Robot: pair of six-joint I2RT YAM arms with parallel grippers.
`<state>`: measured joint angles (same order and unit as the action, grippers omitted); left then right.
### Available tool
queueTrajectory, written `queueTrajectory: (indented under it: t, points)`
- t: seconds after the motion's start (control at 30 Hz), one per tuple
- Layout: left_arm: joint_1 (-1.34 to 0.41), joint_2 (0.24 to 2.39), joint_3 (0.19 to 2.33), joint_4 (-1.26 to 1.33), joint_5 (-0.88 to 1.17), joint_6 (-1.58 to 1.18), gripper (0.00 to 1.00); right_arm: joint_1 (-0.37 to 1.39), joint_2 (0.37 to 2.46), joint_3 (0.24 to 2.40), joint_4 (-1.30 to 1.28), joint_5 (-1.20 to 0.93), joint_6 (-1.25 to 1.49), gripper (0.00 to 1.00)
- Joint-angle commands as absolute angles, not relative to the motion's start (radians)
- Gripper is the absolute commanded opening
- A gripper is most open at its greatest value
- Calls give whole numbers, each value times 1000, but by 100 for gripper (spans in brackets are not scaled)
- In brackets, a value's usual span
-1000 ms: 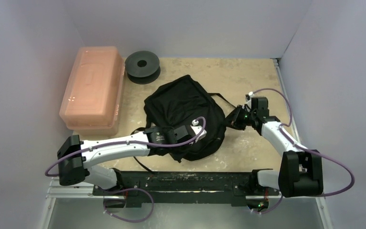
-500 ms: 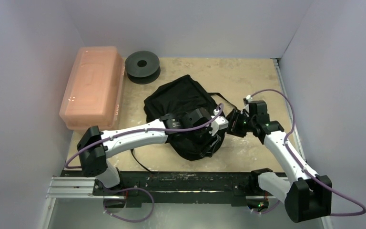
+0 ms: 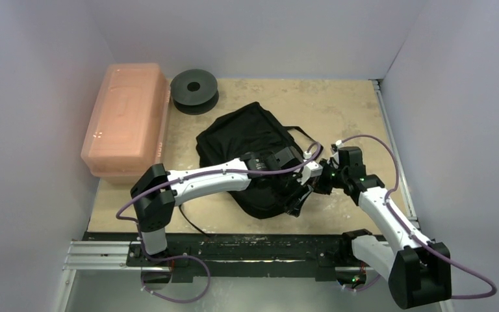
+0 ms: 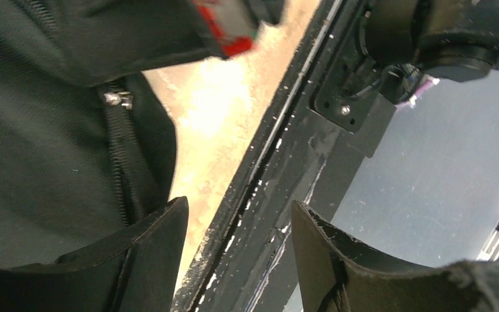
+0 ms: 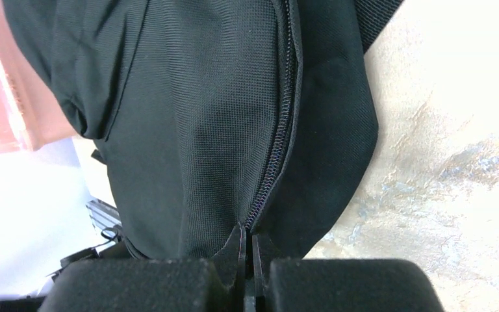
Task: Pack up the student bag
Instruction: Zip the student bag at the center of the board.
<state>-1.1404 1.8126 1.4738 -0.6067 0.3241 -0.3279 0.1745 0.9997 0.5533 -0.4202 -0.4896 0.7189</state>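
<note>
The student bag [image 3: 247, 140], soft and black, lies in the middle of the table. My left arm reaches across it, and my left gripper [image 3: 297, 198] hangs at its near right corner. In the left wrist view that gripper [image 4: 237, 208] is open with nothing between its fingers, the bag [image 4: 39, 162] and its zip [image 4: 120, 149] just to the left. My right gripper [image 3: 318, 182] presses against the bag's right edge. In the right wrist view it [image 5: 247, 235] is shut, pinching the fabric where the zip [image 5: 279, 130] of the bag [image 5: 201, 117] ends.
A pink translucent box [image 3: 127, 120] stands at the back left, with a black round spool [image 3: 194, 89] beside it. A black strap [image 3: 302, 133] trails from the bag's far right. The black base rail [image 3: 247, 247] runs along the near table edge, close under the left gripper [image 4: 286, 162].
My left arm swung right across the bag and its gripper opened. My right gripper moved along the bag's right edge toward the near side, opened briefly, then shut on the fabric by the zip.
</note>
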Motion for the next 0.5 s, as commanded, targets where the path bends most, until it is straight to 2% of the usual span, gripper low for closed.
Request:
queueTrajectory:
  t: [0.0, 0.17, 0.33, 0.47]
  points:
    - [-1092, 1785, 1488, -591, 255, -399, 59, 175, 943, 549, -409, -543, 690, 0]
    - [-1031, 1750, 1445, -532, 321, -443, 60, 174, 891, 514, -374, -599, 654, 0]
    - [-1008, 1784, 1497, -556, 365, -446, 61, 174, 855, 517, -331, -629, 657, 0]
    - [-1007, 1808, 1533, -569, 390, -452, 54, 175, 854, 530, -350, -617, 639, 0]
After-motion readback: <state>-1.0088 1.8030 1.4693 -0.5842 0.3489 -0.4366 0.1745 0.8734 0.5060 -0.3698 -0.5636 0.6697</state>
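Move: The zip's slider lies at the tips of the right gripper, which already pinches the bag's edge there. From the left hand it is about 6 cm ahead, 4 cm to the right and some 3 cm below. The bag's near corner is roughly 9 cm to the left of the left hand and 1 cm back. From the right hand the slider sits about 1 cm back, 1 cm left and 1 cm down; the shoulder strap lies some 13 cm ahead and 2 cm right. Bring the open left gripper forward about 5 cm along the bag's side, towards the slider just below the right fingertips, turning it some 10 degrees counter-clockwise, and ease to a stop beside them without closing. Meanwhile keep the right fingers shut on the bag's edge by the zip and raise them about 2 cm, tipping their points slightly up. ##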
